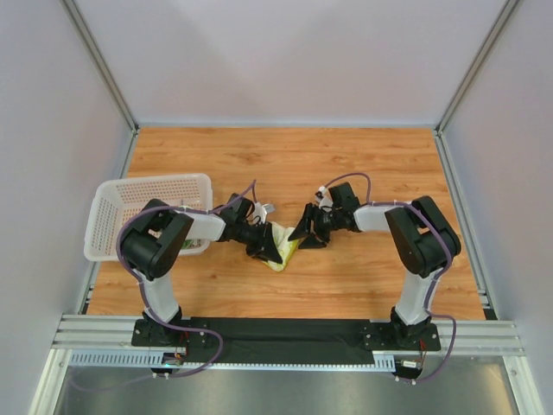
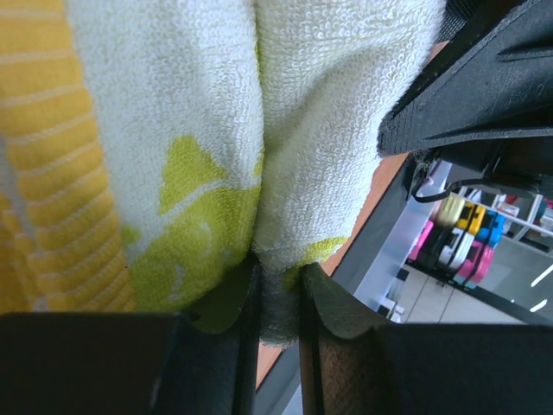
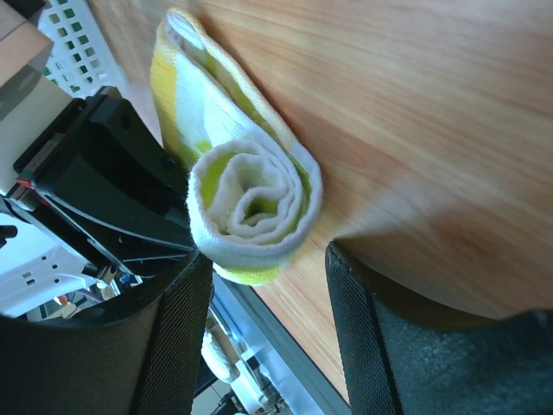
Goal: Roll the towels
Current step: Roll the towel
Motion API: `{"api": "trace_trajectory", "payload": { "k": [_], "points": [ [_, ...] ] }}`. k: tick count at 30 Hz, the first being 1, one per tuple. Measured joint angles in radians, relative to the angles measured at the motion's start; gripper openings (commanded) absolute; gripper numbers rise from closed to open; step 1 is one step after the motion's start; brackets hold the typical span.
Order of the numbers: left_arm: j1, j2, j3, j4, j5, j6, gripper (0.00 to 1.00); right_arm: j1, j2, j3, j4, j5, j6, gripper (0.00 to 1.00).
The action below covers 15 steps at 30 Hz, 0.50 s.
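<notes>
A white towel (image 1: 285, 248) with lime-yellow prints lies on the wooden table between my two grippers, rolled into a short roll. In the right wrist view the spiral end of the towel roll (image 3: 251, 203) faces the camera. My left gripper (image 1: 264, 248) is shut on a fold at the towel's edge (image 2: 278, 298), and the cloth (image 2: 216, 130) fills that view. My right gripper (image 3: 268, 285) stands open just in front of the roll's end, one finger (image 3: 177, 328) touching its lower side and the other finger (image 3: 363, 320) apart from it.
A white mesh basket (image 1: 117, 194) stands at the left, partly under my left arm, and shows again at the right wrist view's top left (image 3: 73, 39). The table's near edge and metal rail (image 1: 285, 333) lie some way behind both grippers.
</notes>
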Motion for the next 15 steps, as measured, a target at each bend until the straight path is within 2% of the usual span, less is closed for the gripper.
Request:
{"api": "trace_trajectory", "payload": {
  "k": [8,13,14,15],
  "points": [
    [0.031,0.017,-0.043,0.09,0.055,-0.054,0.06,0.02,0.049,0.014,0.091,-0.03,0.017,0.5],
    [0.04,0.025,-0.057,0.127,0.078,-0.076,0.16,0.035,0.078,0.019,0.134,-0.031,0.03,0.28],
    [0.04,0.025,-0.058,0.129,0.079,-0.077,0.23,0.037,0.08,0.019,0.134,-0.026,0.034,0.26],
    [0.04,0.025,-0.058,0.129,0.079,-0.077,0.26,0.039,0.081,0.019,0.135,-0.024,0.036,0.21]
  ]
}}
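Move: The yellow-white towel's roll lies about 4 cm to the right hand's left and roughly 2 cm back, with its middle about 1 cm lower; its spiral end faces that hand's open fingers. The left gripper is already shut on the towel some 7 cm to the right hand's left and 5 cm back. From the left hand, the roll's middle is roughly 3 cm to the right and 3 cm ahead, at about its own height; the white basket's middle is around 32 cm left and 10 cm ahead. The right hand eases about 2 cm to its left, in over the spiral end of the rolled towel, then sinks roughly 1 cm while its fingers close from a little over half open to about a quarter, pinching that end between the pads. The left hand stays put and keeps its pinch on the other part of the towel, only turning its wrist some 5 degrees. ##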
